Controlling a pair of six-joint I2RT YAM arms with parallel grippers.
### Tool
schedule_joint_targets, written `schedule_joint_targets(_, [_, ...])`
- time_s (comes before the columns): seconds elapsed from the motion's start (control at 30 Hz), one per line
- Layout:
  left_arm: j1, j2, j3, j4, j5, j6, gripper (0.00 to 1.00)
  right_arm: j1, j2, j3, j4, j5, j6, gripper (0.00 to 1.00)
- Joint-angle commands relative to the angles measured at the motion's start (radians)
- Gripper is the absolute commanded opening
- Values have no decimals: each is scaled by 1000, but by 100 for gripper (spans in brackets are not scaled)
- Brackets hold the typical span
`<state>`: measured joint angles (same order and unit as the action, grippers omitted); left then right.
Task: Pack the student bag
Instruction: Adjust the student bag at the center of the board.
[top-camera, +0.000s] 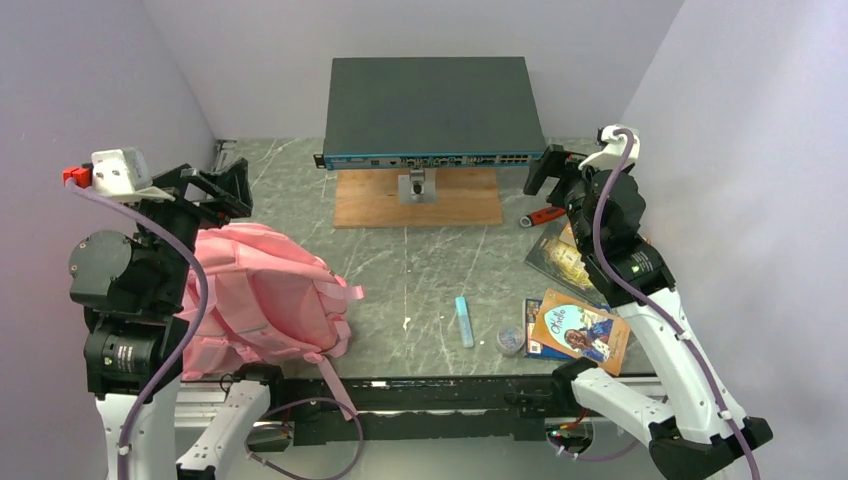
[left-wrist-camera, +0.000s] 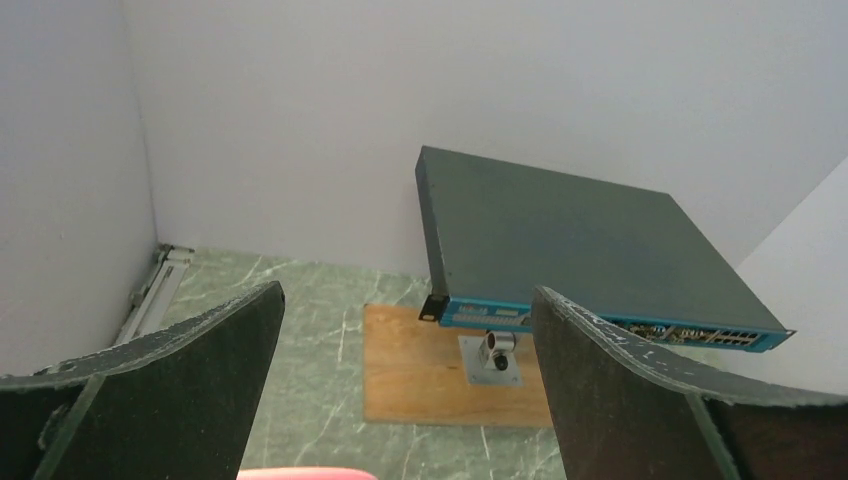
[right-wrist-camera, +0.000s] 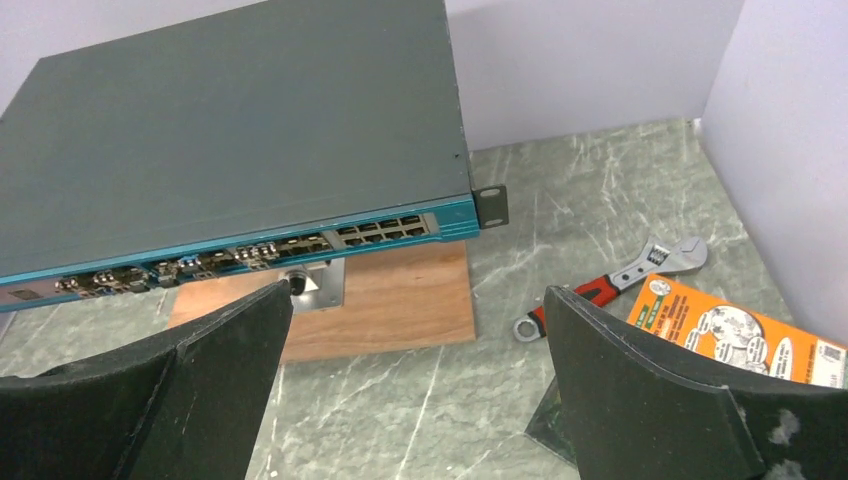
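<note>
The pink student bag (top-camera: 262, 295) lies on the left of the table, its straps trailing toward the front edge; only a sliver of its fabric (left-wrist-camera: 305, 473) shows in the left wrist view. Raised above the bag's far side, my left gripper (top-camera: 228, 187) is open and holds nothing (left-wrist-camera: 408, 395). On the far right my right gripper (top-camera: 545, 172) also stands open and empty (right-wrist-camera: 415, 385), held above the table. By the right arm lie an orange-covered book (top-camera: 581, 331) and a dark book (top-camera: 566, 256), with a light-blue marker (top-camera: 464, 321) and a small round clear case (top-camera: 510, 341) in the open to their left.
A dark network switch (top-camera: 432, 110) sits on a post over a wooden board (top-camera: 418, 198) at the back centre. A red-handled adjustable wrench (right-wrist-camera: 610, 288) lies right of the board, beside an orange booklet (right-wrist-camera: 735, 330). White walls close in left, right and behind.
</note>
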<state>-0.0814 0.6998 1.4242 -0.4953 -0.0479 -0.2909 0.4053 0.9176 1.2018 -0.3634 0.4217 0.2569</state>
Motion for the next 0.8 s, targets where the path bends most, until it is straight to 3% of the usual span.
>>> schedule_joint_targets(0.0, [3, -36, 44, -45, -11, -12, 99, -3, 5, 55, -14, -21, 49, 100])
schedule_joint_targets(0.2, [3, -60, 50, -93, 6, -21, 99, -3, -42, -12, 104, -200, 127, 100])
schedule_joint_targets(0.43, [3, -50, 97, -177, 50, -22, 99, 40, 124, 93, 122, -602, 214, 100])
schedule_joint_targets(0.53, [3, -58, 111, -195, 52, -20, 99, 169, 199, 112, 199, -774, 147, 100])
schedule_joint_targets(0.67, [3, -74, 134, -217, 13, -4, 99, 453, 275, 124, 296, -760, -72, 100])
schedule_joint_targets(0.77, [3, -86, 157, -235, -20, 6, 99, 597, 373, 176, 317, -753, -257, 100])
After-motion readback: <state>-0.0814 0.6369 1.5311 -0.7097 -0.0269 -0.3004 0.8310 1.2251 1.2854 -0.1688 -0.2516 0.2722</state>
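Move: The student bag stands almost under the left hand, its middle about 5 cm back, 3 cm to the left and 30 cm lower. From the right hand the bag is some 48 cm to the left, 14 cm back and 20 cm below. The wooden board is about 8 cm ahead of the right hand and 18 cm left; the blue marker lies 18 cm back and 9 cm left, both nearly 38 cm below. Headed for the bag from the right, the right hand starts slowly, then sweeps fast to its left, about 27 cm, pulling back some 8 cm and dipping slightly near the end. It swings some 60 degrees counter-clockwise, fingers still wide open. The left hand eases back about 5 cm above the bag, open and nearly level. Neither hand visibly touches anything. ##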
